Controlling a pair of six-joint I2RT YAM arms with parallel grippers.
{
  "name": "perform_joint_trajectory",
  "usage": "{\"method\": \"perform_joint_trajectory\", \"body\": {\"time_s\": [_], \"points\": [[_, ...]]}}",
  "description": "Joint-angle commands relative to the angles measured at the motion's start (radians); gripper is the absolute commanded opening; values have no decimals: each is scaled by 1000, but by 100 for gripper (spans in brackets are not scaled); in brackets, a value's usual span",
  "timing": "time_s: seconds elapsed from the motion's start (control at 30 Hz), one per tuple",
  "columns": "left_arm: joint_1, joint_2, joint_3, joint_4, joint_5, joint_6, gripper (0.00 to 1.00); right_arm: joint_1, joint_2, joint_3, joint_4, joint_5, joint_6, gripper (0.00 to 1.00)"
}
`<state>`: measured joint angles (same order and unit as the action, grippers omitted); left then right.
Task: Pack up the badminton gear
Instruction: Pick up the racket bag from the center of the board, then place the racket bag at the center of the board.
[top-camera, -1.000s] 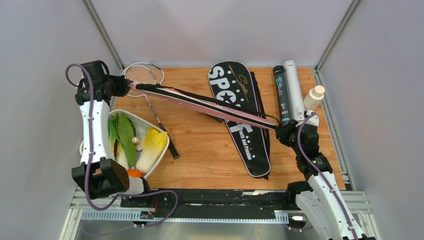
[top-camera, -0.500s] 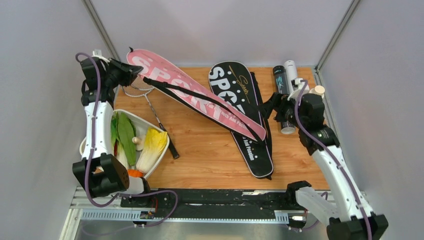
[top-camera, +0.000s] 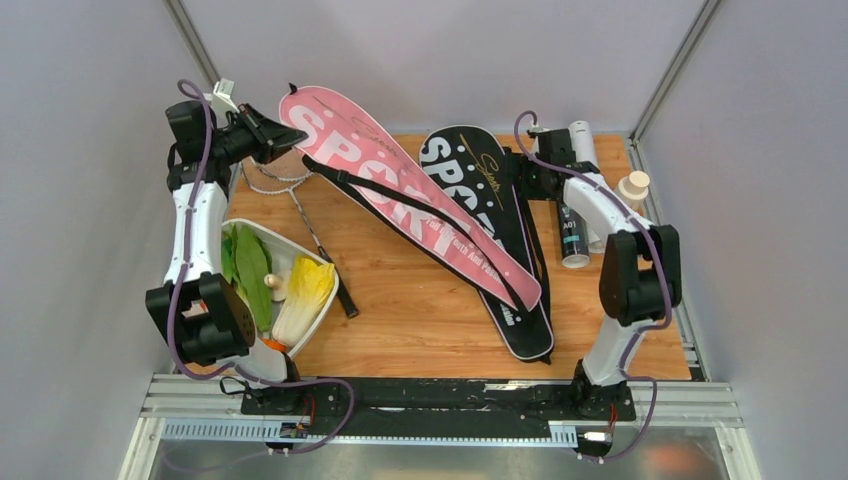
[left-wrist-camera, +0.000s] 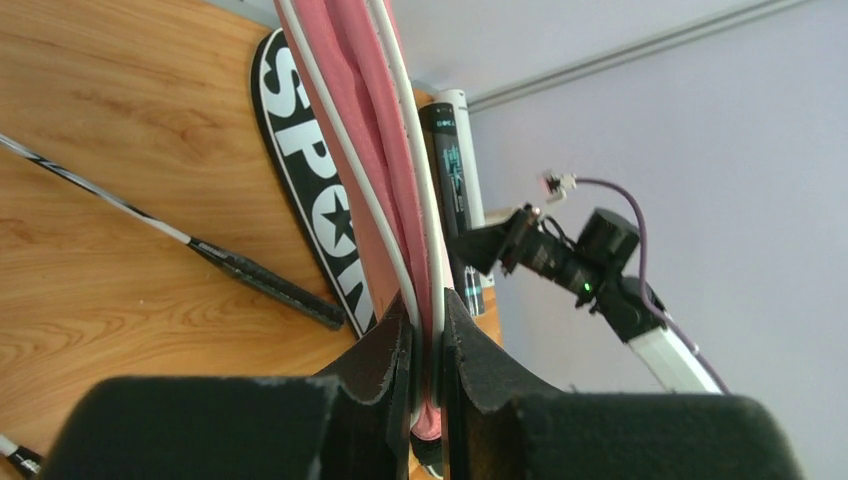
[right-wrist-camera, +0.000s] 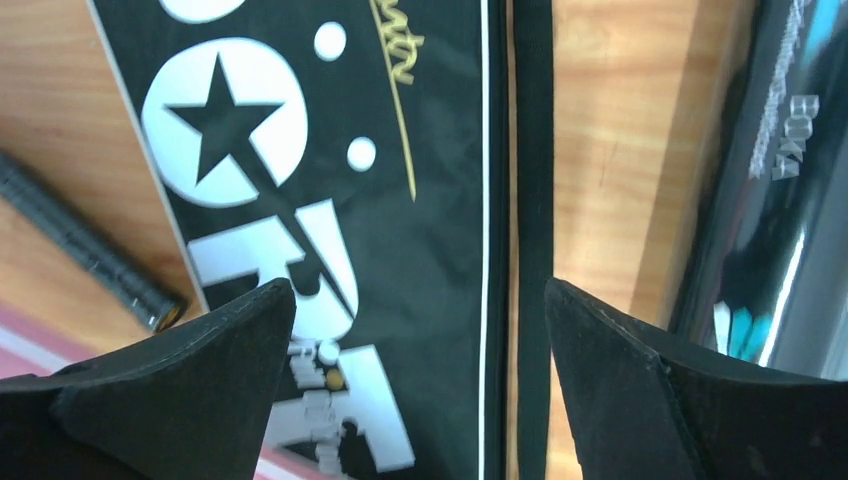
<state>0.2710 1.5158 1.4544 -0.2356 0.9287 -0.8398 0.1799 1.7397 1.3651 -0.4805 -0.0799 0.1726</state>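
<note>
My left gripper (top-camera: 283, 141) is shut on the top rim of the pink "SPORT" bag (top-camera: 400, 200), holding that end raised at the back left. The bag's narrow end rests across the black "SPORT" bag (top-camera: 478, 215). In the left wrist view the pink bag's (left-wrist-camera: 370, 120) white-piped edge is pinched between the fingers of that gripper (left-wrist-camera: 428, 320). My right gripper (top-camera: 518, 178) hangs open over the black bag (right-wrist-camera: 330, 200), nothing between its fingers (right-wrist-camera: 250, 330). A silver racket (top-camera: 300, 212) lies under the pink bag. A black tube (top-camera: 570, 232) and a white tube (top-camera: 583, 140) lie at the back right.
A white tray (top-camera: 320, 262) of vegetables sits at the front left by the racket's handle (top-camera: 343, 303). A small white bottle with a tan cap (top-camera: 630, 190) stands beside the tubes near the right edge. A dark grip (right-wrist-camera: 80, 245) and the black bag's strap (right-wrist-camera: 530, 200) show under my right gripper.
My right gripper let go of the pink bag's narrow end, opened and swung back over the black bag. The left gripper lifted and turned its end; the bag now leans across the black bag.
</note>
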Motion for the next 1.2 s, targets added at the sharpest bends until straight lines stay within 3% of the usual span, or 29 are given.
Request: {"method": "perform_joint_trajectory", "body": {"time_s": [0.0,0.27,0.4,0.47,0.57,0.63,0.67,0.97,1.17], "points": [[-9,32,87,-16,181,100,0,-27,158,164,-23,-22,-73,98],[-9,121,161,-72,217,169,0,-55,391,286,-78,-110,-139,97],[-19,157,186,-112,202,207,0,-58,436,287,-80,-188,-145,86],[-36,174,206,-161,182,253,0,-59,448,290,-80,-195,-143,71],[-66,205,231,-212,146,292,0,-58,444,299,-78,-174,-129,26],[-83,215,238,-213,118,292,0,-57,419,309,-76,-174,-123,5],[-97,221,244,-214,109,292,0,-57,399,316,-75,-175,-120,0],[-187,309,373,-347,87,382,0,-58,61,348,-69,-58,-45,0],[-210,349,421,-410,69,449,0,-57,-87,313,-63,-89,-27,0]]}}
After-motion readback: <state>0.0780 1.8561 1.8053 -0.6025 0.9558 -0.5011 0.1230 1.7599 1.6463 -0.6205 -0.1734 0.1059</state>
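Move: The black racket bag lies below the open right hand, its middle roughly 6 cm back, 8 cm left and 11 cm down. The black tube is about 5 cm ahead and 12 cm right, the white tube about 7 cm ahead and 18 cm right, both some 8 cm lower. The pink bag's middle is about 25 cm left, level fore and aft, slightly higher. From the left hand, the black bag is about 48 cm right, level fore and aft, 34 cm down. The black bag's right edge is what the right hand goes for: about 5 cm forward and 10 cm down onto it, fingers tipping a little steeper, then closing to pinch the edge and drawing it up nearly 20 cm, quickly. The left hand keeps hold of the pink bag's far end, swinging it about 7 cm right and 6 cm down, a little forward, with a clockwise turn of nearly 20 degrees. ##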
